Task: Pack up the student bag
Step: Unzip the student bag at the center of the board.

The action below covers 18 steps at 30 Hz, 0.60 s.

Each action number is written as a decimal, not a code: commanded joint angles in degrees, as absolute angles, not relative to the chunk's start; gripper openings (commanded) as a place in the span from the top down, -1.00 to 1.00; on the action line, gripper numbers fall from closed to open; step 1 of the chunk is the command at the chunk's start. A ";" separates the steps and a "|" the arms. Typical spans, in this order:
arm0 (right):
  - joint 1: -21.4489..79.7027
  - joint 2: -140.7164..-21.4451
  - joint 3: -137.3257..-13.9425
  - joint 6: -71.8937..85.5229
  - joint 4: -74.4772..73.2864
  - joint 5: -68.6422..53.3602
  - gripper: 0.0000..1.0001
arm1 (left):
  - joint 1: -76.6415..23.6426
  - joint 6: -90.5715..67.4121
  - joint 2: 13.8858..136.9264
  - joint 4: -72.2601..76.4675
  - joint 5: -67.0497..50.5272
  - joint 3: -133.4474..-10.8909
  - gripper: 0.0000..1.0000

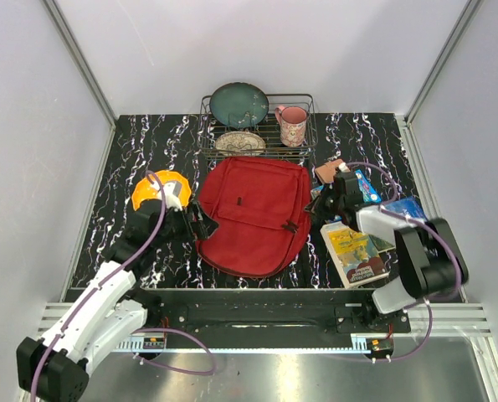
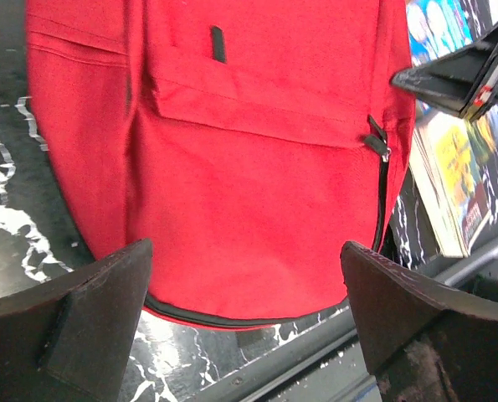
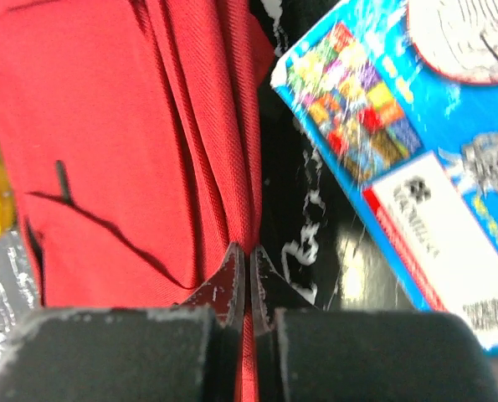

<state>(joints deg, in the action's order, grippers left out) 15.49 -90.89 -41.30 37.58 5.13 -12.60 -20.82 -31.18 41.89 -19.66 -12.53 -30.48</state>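
Note:
The student bag (image 1: 253,213), a big red backpack, lies flat in the middle of the black marbled table (image 1: 115,176), front pocket and black zipper pulls up. My right gripper (image 1: 315,203) is at the bag's right edge, shut on a fold of its red fabric (image 3: 232,167); the jaws (image 3: 249,255) pinch the cloth between them. My left gripper (image 1: 195,224) hovers at the bag's left side, wide open and holding nothing. In the left wrist view its fingers (image 2: 106,293) frame the bag's rounded lower edge (image 2: 257,151) and its black piping.
A wire rack (image 1: 257,126) at the back holds a dark green plate (image 1: 238,104), a patterned dish and a pink mug (image 1: 292,124). Books (image 1: 355,253) and a blue colourful booklet (image 3: 416,142) lie right of the bag. An orange and yellow object (image 1: 158,189) lies left.

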 commanded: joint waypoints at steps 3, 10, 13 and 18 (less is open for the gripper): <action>17.14 -70.51 -32.97 46.58 10.20 -7.30 1.00 | -32.15 -28.39 46.40 -14.25 -8.71 -36.65 -0.98; 17.23 -62.40 -31.29 45.89 5.46 -6.59 1.00 | -46.13 -21.11 62.56 -4.75 -8.17 -45.86 -0.98; 17.23 -61.79 -31.29 44.74 4.66 -9.04 1.00 | -50.35 -16.01 71.26 -3.60 -10.37 -50.95 -0.98; 17.32 -58.45 -30.32 43.95 2.99 -10.72 1.00 | -52.21 -12.14 80.14 1.48 -15.90 -54.58 -0.98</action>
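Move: To the left hand's right by about 25 cm, level with it and some 11 cm lower, lie the zipper pulls of the student bag. The black tab mid-bag stands about 10 cm right and 5 cm ahead of that hand; the yellow plate is about 12 cm left and 7 cm ahead. From the right hand, already shut on the bag's right edge, the zipper pulls lie about 6 cm left and 5 cm back; the blue book is some 10 cm right and 4 cm ahead. Sweeping some 19 cm to the right above the bag, the left hand heads for the zipper pulls, turning clockwise about 35 degrees, fingers wide open and touching nothing. Meanwhile the right hand keeps its pinch on the bag's right edge and lifts it about 8 cm, easing back some 5 cm and tilting its fingertips up, the rise done by halfway. ##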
